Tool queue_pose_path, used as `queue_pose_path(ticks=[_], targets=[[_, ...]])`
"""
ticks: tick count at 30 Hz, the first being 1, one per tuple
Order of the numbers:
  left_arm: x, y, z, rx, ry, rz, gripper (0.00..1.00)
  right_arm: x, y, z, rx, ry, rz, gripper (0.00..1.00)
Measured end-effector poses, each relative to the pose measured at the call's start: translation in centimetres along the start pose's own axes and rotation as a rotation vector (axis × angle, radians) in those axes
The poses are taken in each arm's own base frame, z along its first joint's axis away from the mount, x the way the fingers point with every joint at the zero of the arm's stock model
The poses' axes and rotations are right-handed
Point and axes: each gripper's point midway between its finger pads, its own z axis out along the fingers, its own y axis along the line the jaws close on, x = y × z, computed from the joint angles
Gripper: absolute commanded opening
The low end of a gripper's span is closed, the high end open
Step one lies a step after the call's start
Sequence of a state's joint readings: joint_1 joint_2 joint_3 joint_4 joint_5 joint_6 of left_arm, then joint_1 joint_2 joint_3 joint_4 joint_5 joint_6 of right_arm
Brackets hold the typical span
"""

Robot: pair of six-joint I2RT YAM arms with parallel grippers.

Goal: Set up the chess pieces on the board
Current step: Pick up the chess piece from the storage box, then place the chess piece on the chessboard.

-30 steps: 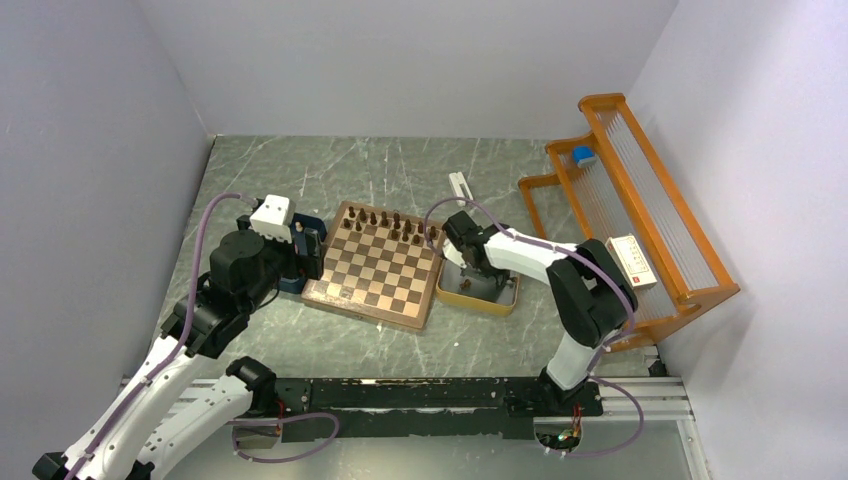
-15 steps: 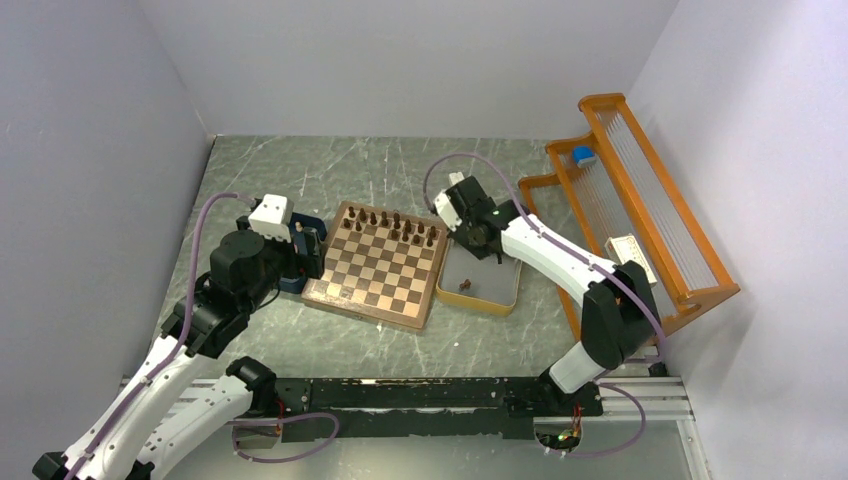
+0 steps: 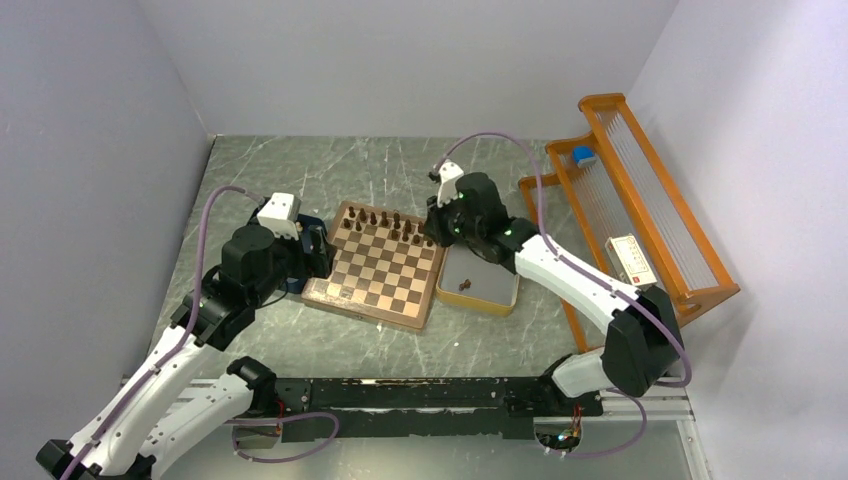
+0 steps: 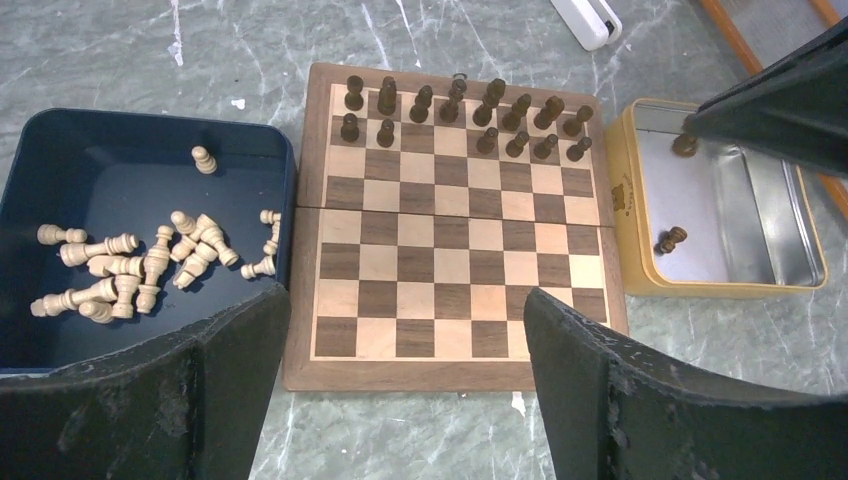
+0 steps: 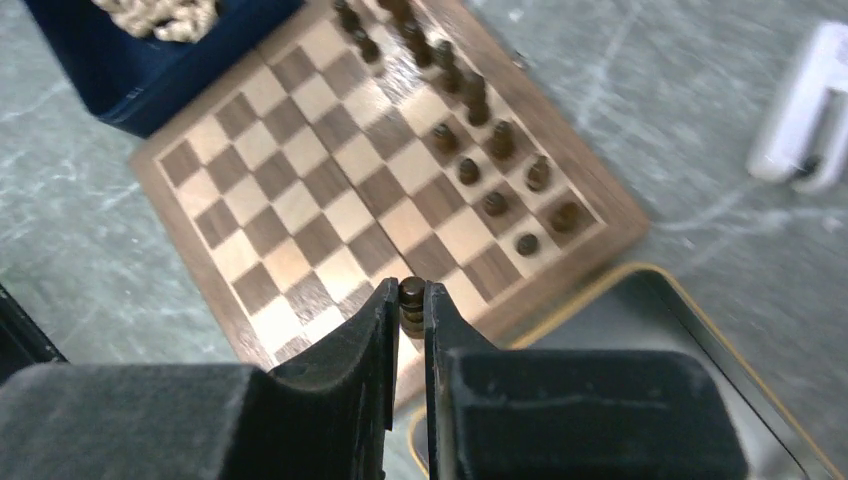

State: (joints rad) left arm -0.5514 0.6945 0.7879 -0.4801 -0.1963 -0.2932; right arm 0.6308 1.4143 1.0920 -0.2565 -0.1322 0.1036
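The board (image 3: 378,268) lies mid-table, with dark chess pieces (image 3: 390,222) standing along its two far rows (image 4: 460,110). My right gripper (image 5: 411,300) is shut on one dark chess piece (image 5: 411,296) and hovers over the board's (image 5: 330,190) right edge, by the yellow tray. In the top view the right gripper (image 3: 434,228) sits at the board's far right corner. One more dark piece (image 4: 671,239) lies in the yellow tray (image 4: 620,200). My left gripper (image 4: 405,305) is open and empty, above the board's (image 4: 455,230) left edge.
A dark blue box (image 4: 140,150) left of the board holds several light pieces (image 4: 130,265). A white object (image 4: 590,15) lies behind the board. An orange rack (image 3: 640,200) stands along the right wall.
My right gripper rose out of the yellow tray with a dark piece and swung left and back to the board's far right corner. The left arm shifted slightly.
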Motion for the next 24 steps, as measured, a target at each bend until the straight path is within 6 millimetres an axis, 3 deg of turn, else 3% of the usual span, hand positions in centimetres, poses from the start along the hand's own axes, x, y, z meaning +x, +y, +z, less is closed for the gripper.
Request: queue_pose_path(ticks=[4, 12, 17, 24], targets=[[0.0, 0.1, 0.0, -0.006, -0.003, 0.003, 0.92, -0.2, 3.0, 1.8, -0.081, -0.068, -0.026, 0.07], [-0.3, 2.2, -1.2, -0.093, -0.014, 0.065, 0.92, 0.1, 7.6, 8.0, -0.134, -0.126, -0.126, 0.07], [-1.4, 3.2, -2.8, -0.133, -0.079, 0.068, 0.92, -0.1, 8.5, 10.8, -0.088, -0.180, -0.152, 0.08], [-2.2, 3.6, -4.0, -0.142, -0.128, 0.066, 0.92, -0.2, 8.3, 13.4, 0.017, -0.238, -0.164, 0.08]])
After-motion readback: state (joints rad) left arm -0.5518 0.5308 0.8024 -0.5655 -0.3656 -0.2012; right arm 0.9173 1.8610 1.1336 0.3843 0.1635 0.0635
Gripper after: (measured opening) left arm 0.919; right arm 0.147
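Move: The dark pawn is already in my right fingers; it goes to the two-square gap in the dark pawn row, about 13 cm to this hand's left, 9 cm ahead and 14 cm below. The pawn at the gap's left end stands some 17 cm left and 10 ahead, the one at its right end 8 left and 8 ahead. The storage box is centred 12 cm right and 2 back. From my left hand the gap is roughly 16 cm ahead and 10 right, well below. I keep the pawn pinched and sweep my right hand about 14 cm to the left across the board towards the gap, fast at first, then slower while sinking some 6 cm and edging forward 3, the fingertips tipping up by about 15 degrees. My left hand, open and empty, draws off about 5 cm to the left, rising a little. ##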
